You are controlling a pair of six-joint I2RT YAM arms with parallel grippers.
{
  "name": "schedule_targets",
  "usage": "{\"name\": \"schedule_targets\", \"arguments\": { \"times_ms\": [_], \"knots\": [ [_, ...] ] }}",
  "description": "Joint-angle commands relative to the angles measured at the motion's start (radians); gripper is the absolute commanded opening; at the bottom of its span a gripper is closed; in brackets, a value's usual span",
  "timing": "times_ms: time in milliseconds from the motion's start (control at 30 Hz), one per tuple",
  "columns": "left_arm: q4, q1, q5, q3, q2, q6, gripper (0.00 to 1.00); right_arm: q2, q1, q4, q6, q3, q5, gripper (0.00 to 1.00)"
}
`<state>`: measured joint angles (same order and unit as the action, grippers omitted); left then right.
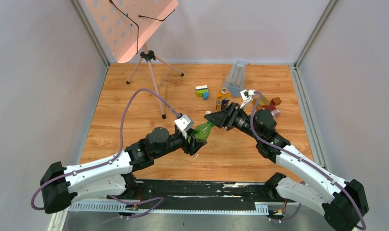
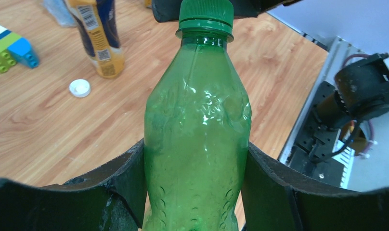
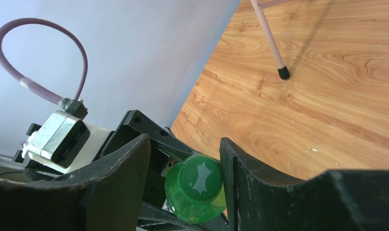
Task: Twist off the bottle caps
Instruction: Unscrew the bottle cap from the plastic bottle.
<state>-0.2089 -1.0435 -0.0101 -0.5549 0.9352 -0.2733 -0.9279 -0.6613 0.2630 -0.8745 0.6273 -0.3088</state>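
Observation:
My left gripper (image 2: 197,161) is shut on the body of the green bottle (image 2: 197,106), which it holds tilted above the table. The bottle's green cap (image 3: 200,178) sits on its neck. My right gripper (image 3: 185,144) is open around that cap: one finger (image 3: 231,163) touches the cap's edge, and the other stands off with a gap. In the top view the right gripper (image 1: 215,119) meets the bottle's neck. An amber bottle with a yellow label (image 1: 223,99) stands uncapped behind. A loose white cap (image 2: 80,88) lies on the wood.
Toy bricks (image 1: 202,91) and a tall clear bluish container (image 1: 236,77) are at the back. A reddish block (image 1: 276,101) and a red-labelled bottle (image 1: 272,111) lie behind the right arm. A pink tripod stand (image 1: 149,72) occupies the back left.

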Motion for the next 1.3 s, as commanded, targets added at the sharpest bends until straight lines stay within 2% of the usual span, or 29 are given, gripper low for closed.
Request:
{"name": "schedule_targets", "arguments": {
  "times_ms": [0,133,233,300,500,600,767,833,933,1100,1267],
  "knots": [
    [-0.020,-0.005,-0.123,-0.055,0.000,0.030,0.00,-0.009,-0.025,0.007,-0.050,0.024,0.072,0.56],
    [-0.019,-0.007,-0.137,-0.055,0.003,0.029,0.00,-0.015,-0.027,0.005,-0.064,0.014,0.093,0.55],
    [-0.021,-0.009,-0.148,-0.051,0.004,0.029,0.00,-0.020,-0.029,0.005,-0.067,0.013,0.100,0.49],
    [-0.022,-0.009,-0.149,-0.053,0.005,0.029,0.00,-0.024,-0.029,0.004,-0.066,0.017,0.100,0.40],
    [-0.023,-0.009,-0.150,-0.054,0.010,0.030,0.00,-0.046,-0.029,0.008,-0.067,0.022,0.087,0.23],
    [-0.021,-0.010,-0.152,-0.054,0.013,0.029,0.00,-0.049,-0.031,0.012,-0.052,0.020,0.089,0.02],
    [-0.038,-0.006,-0.126,-0.042,0.000,0.030,0.00,-0.046,-0.030,0.088,0.060,0.009,-0.004,0.00],
    [-0.039,0.022,-0.062,-0.038,-0.008,0.007,0.00,-0.038,-0.029,0.129,0.102,-0.008,-0.052,0.00],
    [-0.098,0.123,0.148,0.000,-0.022,-0.056,0.00,-0.023,-0.026,0.208,0.131,-0.040,-0.137,0.00],
    [-0.338,0.279,0.464,0.085,-0.047,-0.219,0.00,-0.004,-0.010,0.346,0.144,-0.071,-0.307,0.00],
    [-0.550,0.342,0.631,0.133,-0.027,-0.334,0.00,0.001,0.015,0.462,0.143,-0.076,-0.492,0.00]
  ]
}}
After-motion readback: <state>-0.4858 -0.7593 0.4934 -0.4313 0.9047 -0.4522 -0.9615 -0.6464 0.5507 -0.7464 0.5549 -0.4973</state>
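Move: The green cap, on the green bottle the left hand already holds, sits between the right hand's open fingertips, roughly 2 cm below that hand's point and 1 cm back and 1 cm right of it. From the left hand the cap is about 5 cm ahead, 6 cm right and 6 cm up. The orange bottle stands about 20 cm ahead of the right hand, 6 cm to its right and 17 cm lower; the loose white cap lies about 21 cm straight ahead, 27 cm below. Forward first, both hands ease about 1.5–2 cm, the right also sinking nearly 2 cm while its fingers close and pinch the green cap. Then both draw back and rise, the right some 3 cm each way, tipping up about 20 degrees and turning counter-clockwise, while the left, still gripping the bottle, turns clockwise about 20 degrees with its fingers tipping up, so the two twist against each other. ##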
